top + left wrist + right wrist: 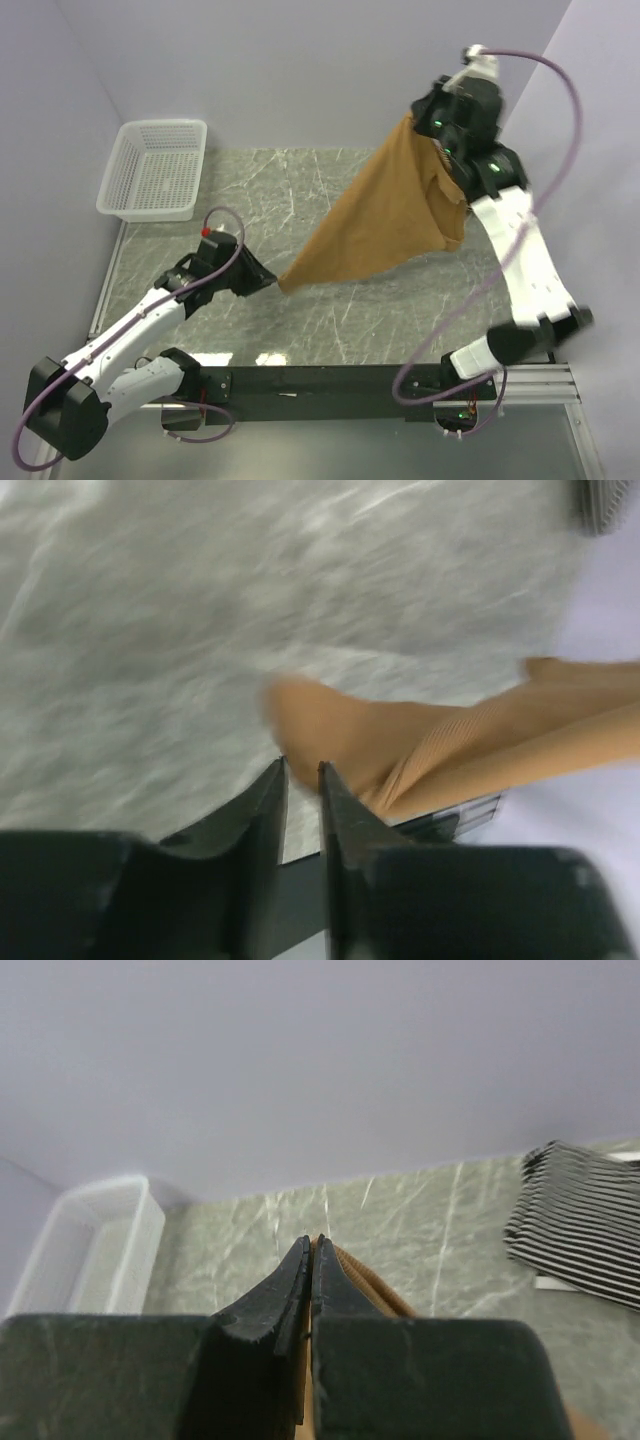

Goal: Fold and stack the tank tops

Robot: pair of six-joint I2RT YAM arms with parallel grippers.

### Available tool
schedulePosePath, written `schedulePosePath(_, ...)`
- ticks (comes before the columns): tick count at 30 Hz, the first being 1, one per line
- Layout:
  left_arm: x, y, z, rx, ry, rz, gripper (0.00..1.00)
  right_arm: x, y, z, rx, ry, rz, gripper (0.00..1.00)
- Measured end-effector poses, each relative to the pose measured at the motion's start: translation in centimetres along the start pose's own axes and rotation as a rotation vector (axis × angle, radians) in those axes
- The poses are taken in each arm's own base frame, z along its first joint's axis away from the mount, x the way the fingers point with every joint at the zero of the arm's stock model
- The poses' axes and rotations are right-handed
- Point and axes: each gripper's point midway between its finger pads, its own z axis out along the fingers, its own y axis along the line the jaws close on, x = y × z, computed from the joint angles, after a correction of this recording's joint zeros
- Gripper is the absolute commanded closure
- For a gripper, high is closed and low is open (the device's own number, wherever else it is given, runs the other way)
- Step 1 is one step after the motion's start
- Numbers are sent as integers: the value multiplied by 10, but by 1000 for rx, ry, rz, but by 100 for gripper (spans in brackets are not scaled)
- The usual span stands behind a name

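A tan-brown tank top (385, 215) hangs stretched in the air between the two arms. High at the back right, my right gripper (415, 122) is shut on its upper corner; the ribbed tan edge (365, 1280) sits pinched between the jaws of the right gripper (312, 1241). The lower corner (400, 745) reaches down to my left gripper (272, 283) near the table. The left gripper (302, 768) shows a narrow gap with no cloth in it, and the fabric lies just past its tips. A black-and-white striped tank top (580, 1225) lies folded on the table at the right.
A white mesh basket (155, 170) stands at the back left corner of the marble table (250, 200); it also shows in the right wrist view as the basket (90, 1245). Purple walls close the back and both sides. A black rail (320, 380) runs along the near edge.
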Motion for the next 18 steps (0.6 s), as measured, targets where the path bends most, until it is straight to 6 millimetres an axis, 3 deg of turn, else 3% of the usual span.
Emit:
schedulePosePath(1, 7, 12, 2, -23, 14, -21, 57, 10, 5, 17, -16, 26, -4, 96)
schedulePosePath(4, 17, 33, 2, -67, 21, -70, 48, 63, 20, 75, -58, 142, -17, 80)
schedulePosePath(6, 13, 30, -1, -57, -6, -78, 47, 141, 26, 128, -67, 291, -45, 67)
schedulePosePath(8, 4, 23, -5, -49, -39, -78, 47, 221, 38, 156, -78, 443, -89, 51)
schedulePosePath(10, -8, 12, -8, -45, -68, -69, 47, 301, 49, 168, -80, 586, -137, 46)
schedulePosePath(12, -21, -5, -10, -21, -91, -42, 48, 356, 52, 157, -74, 705, -177, 41)
schedulePosePath(14, -34, -24, -8, 1, -105, 9, 51, 383, 58, 136, -71, 785, -202, 41)
schedulePosePath(15, -41, -35, -5, 2, -103, 42, 51, 380, 60, 128, -69, 786, -196, 41)
schedulePosePath(18, -55, -72, 21, 1, -91, 162, 52, 335, 37, 109, -10, 727, -128, 41)
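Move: The right hand, high up, still pinches the far end of the brown tank top. The bare table it is headed for centres some 42 cm below, about 15 cm left and 5 cm back. The striped stack lies about 12 cm farther out than this hand, 16 cm right and 42 cm lower. From the left hand, the tank top's loose corner is about 4 cm right, 1 cm ahead and 3 cm lower, and the table patch 13 cm ahead, 24 cm right, 13 cm below. Forward and down in a fast fling, then left and back while still sinking, the right hand drops about 35 cm towards the mid-table. Its fingers tip down some 40 degrees and open to let go of the tank top, and the hand rises slightly at the end. The left hand dips back a little, opening farther beside the loose corner, then swings forward and up, ending about 7 cm ahead of its start. ##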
